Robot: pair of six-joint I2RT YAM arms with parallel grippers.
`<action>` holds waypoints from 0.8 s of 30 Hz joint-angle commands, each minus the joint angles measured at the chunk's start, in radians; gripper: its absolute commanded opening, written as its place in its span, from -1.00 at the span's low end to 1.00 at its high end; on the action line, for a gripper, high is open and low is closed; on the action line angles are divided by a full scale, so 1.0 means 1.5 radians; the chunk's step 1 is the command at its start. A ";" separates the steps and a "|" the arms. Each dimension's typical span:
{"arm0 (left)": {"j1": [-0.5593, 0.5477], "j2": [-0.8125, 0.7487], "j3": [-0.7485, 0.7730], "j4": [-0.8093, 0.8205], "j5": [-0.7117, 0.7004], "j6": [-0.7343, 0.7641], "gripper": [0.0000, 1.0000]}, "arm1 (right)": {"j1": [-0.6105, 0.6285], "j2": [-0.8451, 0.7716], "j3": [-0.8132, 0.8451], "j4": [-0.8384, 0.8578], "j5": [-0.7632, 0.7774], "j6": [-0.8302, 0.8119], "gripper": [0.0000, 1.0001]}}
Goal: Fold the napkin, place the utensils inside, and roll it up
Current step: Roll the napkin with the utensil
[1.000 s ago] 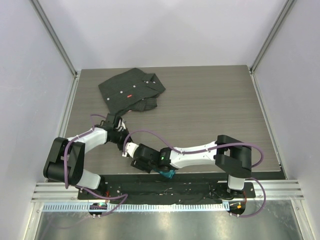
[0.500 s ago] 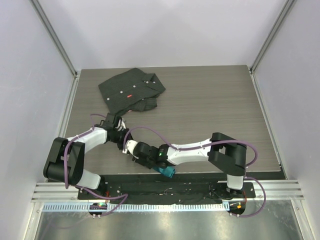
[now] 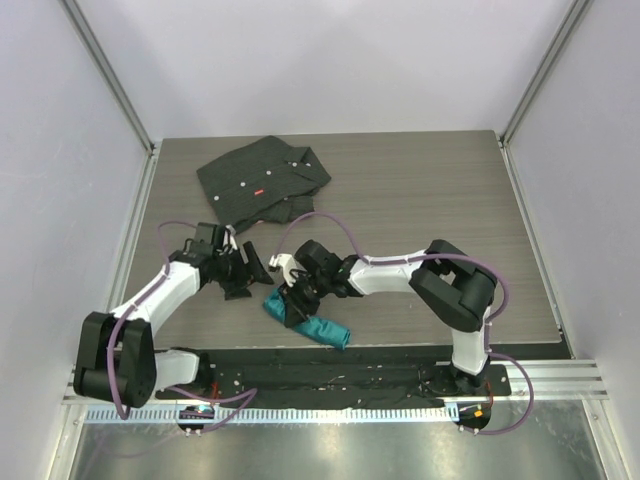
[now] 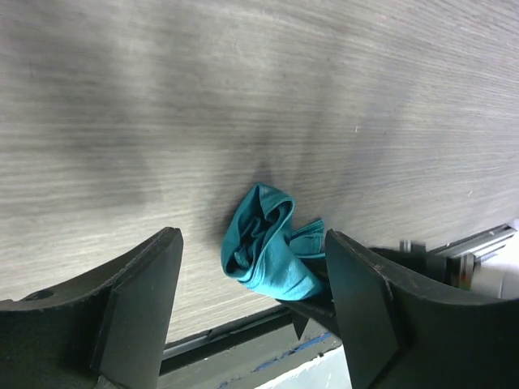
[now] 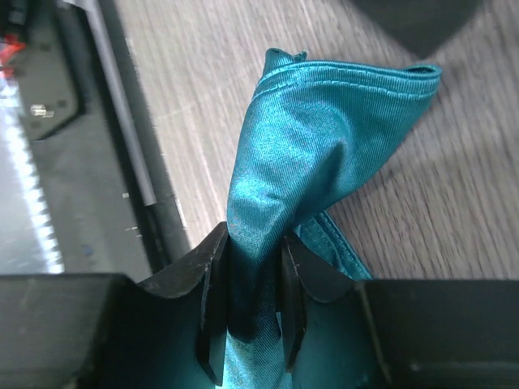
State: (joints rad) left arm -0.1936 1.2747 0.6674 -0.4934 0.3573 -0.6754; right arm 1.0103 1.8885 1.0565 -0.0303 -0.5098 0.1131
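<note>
The teal napkin [image 3: 308, 320] lies bunched in a loose roll near the table's front edge. In the right wrist view its satin folds [image 5: 324, 138] rise from between the fingers. My right gripper [image 3: 297, 297] [image 5: 251, 279] is shut on the roll's left end. My left gripper [image 3: 254, 270] [image 4: 251, 239] stands open just left of the napkin [image 4: 268, 255], holding nothing, its jaws wide apart. The utensils are out of view; I cannot tell whether they are inside the roll.
A black buttoned shirt [image 3: 262, 180] with a small red tag lies crumpled at the back left of the wooden table [image 3: 430, 210]. The black mounting strip [image 3: 340, 375] runs along the near edge, close in front of the napkin.
The left gripper has opened and drawn back to the left. The right gripper has closed on the napkin, which now shows more fully on the table.
</note>
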 commanded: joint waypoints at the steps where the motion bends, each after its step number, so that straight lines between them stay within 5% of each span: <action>1: 0.002 -0.044 -0.045 0.044 0.026 -0.033 0.49 | -0.024 0.036 -0.017 0.055 -0.153 0.040 -0.38; 11: 0.002 -0.007 -0.105 0.157 0.126 -0.086 0.30 | -0.051 0.061 -0.018 0.072 -0.174 0.046 -0.40; 19: 0.002 0.019 -0.116 0.160 0.138 -0.084 -0.76 | -0.051 0.036 0.006 -0.010 -0.107 0.003 -0.30; 24: 0.002 0.032 -0.094 0.131 0.134 -0.082 -1.00 | -0.049 0.007 0.067 -0.110 -0.069 -0.022 0.20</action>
State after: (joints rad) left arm -0.1936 1.3087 0.4984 -0.2890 0.5270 -0.8040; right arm 0.9352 1.9507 1.0962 -0.0372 -0.7334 0.1497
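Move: Behind and to the right of the open left hand, about 3 cm each way and 3 cm lower, lies the left end of the rolled napkin. The right gripper holds the roll some 8 cm back and 6 cm right of the left hand. From the right gripper, that left end is about 4 cm forward and 3 cm left, and the roll's right end 4 cm back and 13 cm right. The dark shirt lies about 24 cm straight ahead of the left hand. Dipping back, right and down by about 4 cm in all, the left hand brings its open fingers over the napkin roll's left end, tips swinging some 10 degrees further right, and shuts them to pinch it. The right hand stays on the roll, finishing its rolling twist with another 10 degrees or so, fingertips turning back, then opens partway and just starts to lift. ##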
